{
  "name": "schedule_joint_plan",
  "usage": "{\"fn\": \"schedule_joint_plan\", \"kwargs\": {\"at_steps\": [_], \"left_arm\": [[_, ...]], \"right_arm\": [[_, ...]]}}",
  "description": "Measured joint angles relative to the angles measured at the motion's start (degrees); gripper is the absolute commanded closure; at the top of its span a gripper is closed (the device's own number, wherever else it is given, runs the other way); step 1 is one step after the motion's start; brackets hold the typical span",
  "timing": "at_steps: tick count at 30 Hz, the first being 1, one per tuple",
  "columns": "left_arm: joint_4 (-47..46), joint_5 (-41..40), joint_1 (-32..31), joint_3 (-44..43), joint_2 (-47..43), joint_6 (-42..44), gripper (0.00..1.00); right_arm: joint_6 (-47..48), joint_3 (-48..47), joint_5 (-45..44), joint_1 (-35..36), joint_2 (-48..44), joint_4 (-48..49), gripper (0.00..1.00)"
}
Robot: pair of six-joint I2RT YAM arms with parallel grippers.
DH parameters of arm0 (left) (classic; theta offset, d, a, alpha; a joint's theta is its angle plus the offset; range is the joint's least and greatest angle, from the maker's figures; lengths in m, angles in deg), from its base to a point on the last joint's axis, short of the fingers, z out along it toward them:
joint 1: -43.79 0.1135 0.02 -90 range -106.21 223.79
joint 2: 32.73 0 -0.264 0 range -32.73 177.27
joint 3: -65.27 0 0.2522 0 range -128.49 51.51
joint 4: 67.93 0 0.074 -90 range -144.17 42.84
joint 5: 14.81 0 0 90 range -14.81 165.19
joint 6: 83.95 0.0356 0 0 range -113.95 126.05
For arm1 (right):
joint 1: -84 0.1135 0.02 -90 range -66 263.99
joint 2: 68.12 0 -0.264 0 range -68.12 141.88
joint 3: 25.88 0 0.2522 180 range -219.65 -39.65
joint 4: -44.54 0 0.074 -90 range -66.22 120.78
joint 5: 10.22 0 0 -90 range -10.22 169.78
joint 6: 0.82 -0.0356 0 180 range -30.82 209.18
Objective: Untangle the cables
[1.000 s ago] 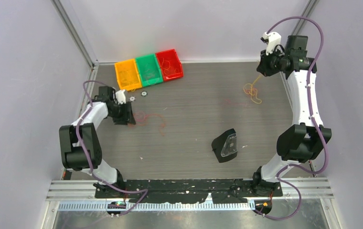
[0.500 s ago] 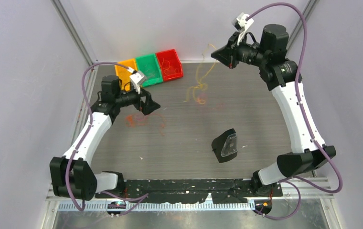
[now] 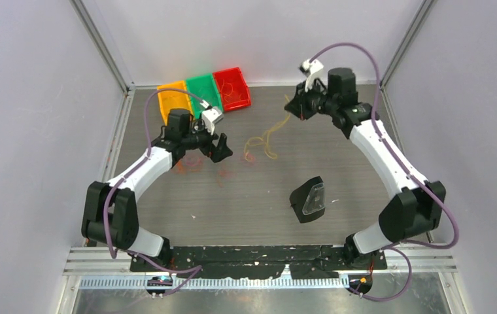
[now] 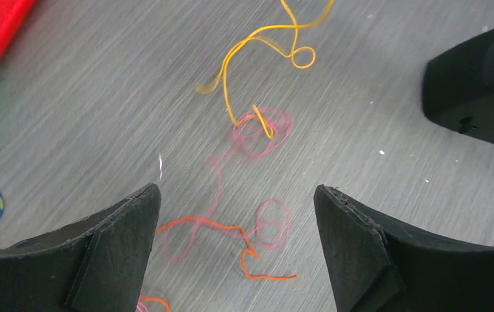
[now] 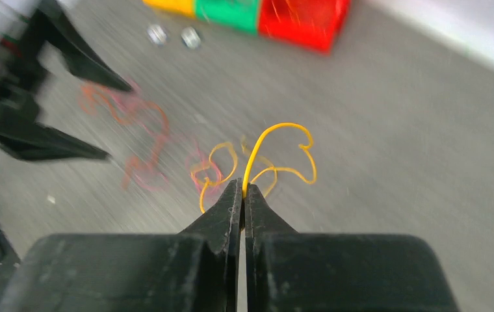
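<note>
The cables are thin loose strands. My right gripper (image 3: 293, 108) (image 5: 242, 186) is shut on the yellow cable (image 5: 277, 130), which hangs from it in loops (image 3: 267, 139) down to the table. At its lower end the yellow cable (image 4: 257, 36) crosses a pink coil (image 4: 257, 133). Pink and orange cables (image 3: 193, 163) lie on the table under my left arm. My left gripper (image 3: 223, 149) (image 4: 236, 190) hovers open over an orange strand (image 4: 231, 229), with nothing between its fingers.
Orange (image 3: 172, 99), green (image 3: 201, 88) and red (image 3: 231, 88) bins stand in a row at the back left. A black object with a clear face (image 3: 308, 199) sits right of centre. Two small round discs (image 5: 173, 36) lie near the bins.
My right arm swung from the far right to the middle, carrying the yellow cable with it. My left gripper opened, lifted off the red strands and moved right.
</note>
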Motion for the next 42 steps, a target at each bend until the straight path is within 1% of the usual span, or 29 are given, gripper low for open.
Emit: {"fn": "schedule_joint_plan", "kwargs": {"at_steps": [2, 3, 5, 10, 15, 18, 20, 22, 24, 25, 26, 28, 29, 30, 33, 36, 39, 42], "left_arm": [[1.55, -2.78, 0.00, -0.44, 1.49, -0.83, 0.18], [2.93, -3.87, 0.00, -1.20, 2.45, -1.18, 0.21], [5.40, -5.53, 0.00, -3.56, 4.79, -1.55, 0.24], [14.38, -6.69, -0.33, -13.90, 13.33, 0.90, 0.25], [22.82, -8.74, -1.70, -23.54, 20.04, 5.95, 0.27], [29.22, -10.91, -3.02, -31.74, 25.97, 8.81, 0.28], [31.36, -12.39, -4.02, -34.77, 28.46, 9.66, 0.30], [34.16, -15.54, -5.25, -37.99, 31.52, 10.08, 0.36], [36.85, -18.43, -6.25, -40.28, 33.79, 10.16, 0.43], [38.69, -20.09, -6.82, -42.21, 35.41, 10.10, 0.48], [40.46, -21.46, -7.23, -44.52, 37.27, 10.03, 0.60], [44.30, -23.67, -7.87, -50.99, 42.10, 9.42, 0.94], [45.20, -24.26, -8.09, -53.13, 43.78, 8.98, 1.00], [45.90, -24.79, -8.26, -54.71, 45.33, 9.09, 1.00], [47.17, -24.74, -7.48, -52.68, 44.76, 9.18, 1.00], [47.30, -23.50, -4.11, -44.70, 38.58, 9.18, 1.00], [48.17, -22.67, 2.45, -38.27, 29.59, 9.73, 1.00], [48.46, -21.84, 11.39, -35.95, 20.35, 11.28, 1.00]], "right_arm": [[2.23, 4.02, -2.67, -0.46, 2.16, -1.44, 0.95], [3.41, 5.57, -3.87, -0.66, 3.52, -2.29, 0.95], [5.73, 7.45, -5.62, -0.96, 5.95, -3.43, 0.94], [9.99, 7.76, -7.30, -1.25, 10.05, -5.22, 0.95], [12.00, 7.69, -7.54, -1.25, 10.67, -5.49, 0.95], [13.03, 7.50, -7.91, -1.36, 10.99, -5.77, 0.95], [13.44, 7.17, -8.24, -1.81, 11.41, -5.97, 0.95], [13.97, 6.78, -8.41, -2.45, 11.91, -6.49, 0.95], [14.51, 6.62, -8.59, -3.58, 12.26, -7.06, 0.95], [14.71, 6.62, -8.66, -4.13, 12.35, -7.37, 0.95], [14.93, 6.62, -8.74, -4.94, 12.37, -7.76, 0.95], [15.37, 6.62, -8.94, -6.27, 12.41, -8.15, 0.95], [15.63, 6.62, -9.03, -6.73, 12.46, -8.26, 0.95], [15.98, 6.62, -9.16, -7.30, 12.52, -8.46, 0.95], [17.64, 6.62, -10.16, -8.52, 12.63, -9.25, 0.95], [20.06, 6.88, -11.65, -9.81, 12.63, -9.68, 0.95], [23.50, 8.35, -13.31, -12.41, 12.70, -10.05, 0.95], [26.88, 10.01, -15.26, -16.85, 13.38, -10.58, 0.94]]}}
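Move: My open left hand is set for the pink loop threaded by the yellow cable, about 5 cm ahead, 7 cm to its right and 14 cm below. The orange hook end lies straight beneath that hand; the orange-pink tangle is about 13 cm to its left and 3 cm ahead. My right hand already pinches the yellow cable high up, with that same pink loop about 10 cm to its left, 1 cm ahead and 30 cm down. I reach my left hand forward and down over the pink strand, about 8 cm out and 11 cm lower, and shut the fingers near the table, then swing it left and up, some 15 cm sideways, away from the pink loop. Meanwhile my right hand, still pinching the yellow cable, sinks fast by about 16 cm, then draws it right and a little lower, rolling its left side down. ##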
